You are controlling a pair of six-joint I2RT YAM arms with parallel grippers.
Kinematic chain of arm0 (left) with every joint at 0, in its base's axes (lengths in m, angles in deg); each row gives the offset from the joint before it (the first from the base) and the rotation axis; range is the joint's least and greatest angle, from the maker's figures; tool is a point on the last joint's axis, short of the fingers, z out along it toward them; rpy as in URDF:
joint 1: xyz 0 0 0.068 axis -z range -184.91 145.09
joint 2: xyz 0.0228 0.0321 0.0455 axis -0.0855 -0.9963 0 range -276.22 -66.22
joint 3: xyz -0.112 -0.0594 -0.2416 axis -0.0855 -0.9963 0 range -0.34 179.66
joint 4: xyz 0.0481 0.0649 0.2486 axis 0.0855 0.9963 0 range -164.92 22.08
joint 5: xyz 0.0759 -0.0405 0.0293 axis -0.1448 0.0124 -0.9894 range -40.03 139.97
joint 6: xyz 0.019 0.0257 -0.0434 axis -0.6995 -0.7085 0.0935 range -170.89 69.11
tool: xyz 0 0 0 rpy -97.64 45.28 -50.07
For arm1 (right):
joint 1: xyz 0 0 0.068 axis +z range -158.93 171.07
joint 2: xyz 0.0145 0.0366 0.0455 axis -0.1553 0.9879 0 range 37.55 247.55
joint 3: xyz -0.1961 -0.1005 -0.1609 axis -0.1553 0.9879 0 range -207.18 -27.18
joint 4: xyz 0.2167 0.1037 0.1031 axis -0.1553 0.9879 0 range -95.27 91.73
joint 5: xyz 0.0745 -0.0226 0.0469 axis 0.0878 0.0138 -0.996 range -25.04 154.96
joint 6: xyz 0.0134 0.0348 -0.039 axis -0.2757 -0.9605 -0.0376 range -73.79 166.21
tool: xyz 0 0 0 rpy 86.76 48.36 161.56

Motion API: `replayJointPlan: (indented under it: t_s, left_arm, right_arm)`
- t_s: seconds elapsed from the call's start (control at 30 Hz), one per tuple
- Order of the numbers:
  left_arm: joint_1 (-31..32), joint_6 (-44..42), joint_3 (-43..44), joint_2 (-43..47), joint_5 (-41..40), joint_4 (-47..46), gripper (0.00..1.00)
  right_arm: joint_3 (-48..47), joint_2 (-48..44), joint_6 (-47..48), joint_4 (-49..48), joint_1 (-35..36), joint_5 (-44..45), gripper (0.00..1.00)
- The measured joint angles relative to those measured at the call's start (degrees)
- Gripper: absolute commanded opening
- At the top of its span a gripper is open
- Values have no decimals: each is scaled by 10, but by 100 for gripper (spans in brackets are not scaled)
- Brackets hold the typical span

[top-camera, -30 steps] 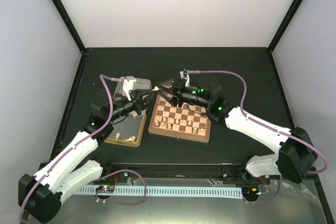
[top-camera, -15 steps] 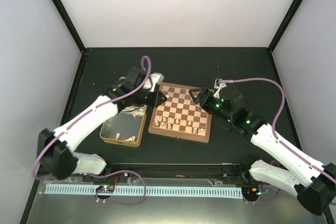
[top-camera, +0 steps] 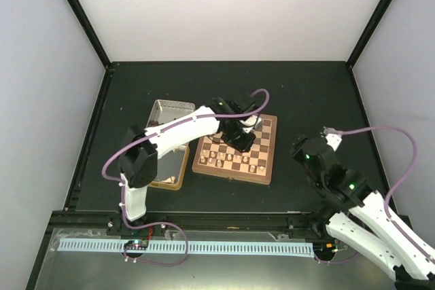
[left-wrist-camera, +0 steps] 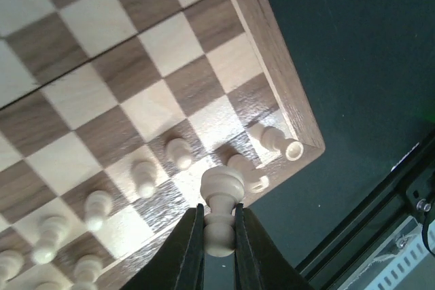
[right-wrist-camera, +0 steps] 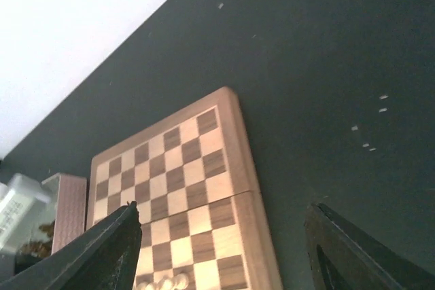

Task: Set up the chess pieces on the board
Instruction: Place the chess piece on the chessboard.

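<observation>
The board (top-camera: pixel 266 143) lies mid-table, with pale chess pieces (top-camera: pixel 230 160) standing along its near rows. My left gripper (top-camera: pixel 246 138) reaches over the board's right half. In the left wrist view it (left-wrist-camera: pixel 219 221) is shut on a pale cream piece (left-wrist-camera: pixel 222 188), held above the board's near right corner (left-wrist-camera: pixel 299 142). More pale pieces (left-wrist-camera: pixel 179 153) stand below, and one (left-wrist-camera: pixel 273 140) stands at the corner. My right gripper (top-camera: pixel 299 147) hangs off the board's right side. Its fingers stand open and empty (right-wrist-camera: pixel 224 242), looking at the board (right-wrist-camera: pixel 183 174).
A silver tin tray (top-camera: pixel 168 109) sits left of the board, and a gold-sided tin (top-camera: pixel 167 170) with a few pale pieces lies nearer. A tin edge (right-wrist-camera: pixel 66 210) shows at the left of the right wrist view. Dark table surface (top-camera: pixel 319 100) surrounds the board.
My left arm swung from the tins across to the board's right side with the pale piece in its jaws. My right arm pulled back off the board to the right and opened.
</observation>
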Motion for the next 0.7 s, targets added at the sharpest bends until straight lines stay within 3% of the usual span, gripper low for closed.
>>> replayJointPlan:
  t_s: [0.23, 0.7]
  left_arm:
    - [27, 0, 79, -79, 9, 52, 2]
    - [30, 7, 136, -175, 24, 85, 8]
  right_arm:
    - [14, -96, -28, 74, 0, 80, 66]
    - [36, -99, -38, 85, 0, 75, 65]
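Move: The white pawn in the left fingers is bound for the light second-row square, one in from the board's right edge: about 5 cm right of the left hand, 2 cm back and 11 cm below. The last pawn already set stands 2 cm to the hand's right and 1 cm back, the knight 5 cm right and 5 cm back, the corner rook 8 cm right and 6 cm back, all about 10 cm down. From the right hand that square lies some 11 cm left, level, 18 cm below. The white pawn, still pinched by its head in the left fingers, goes down about 6 cm and some 3 cm to the right towards its empty square in the pawn row; the rightward part comes mostly first, then the hand sinks nearly straight while the wrist tilts about 15 degrees. The empty right hand, fingers staying open, backs off about 5 cm to the right and a little towards its base, away from the board. ##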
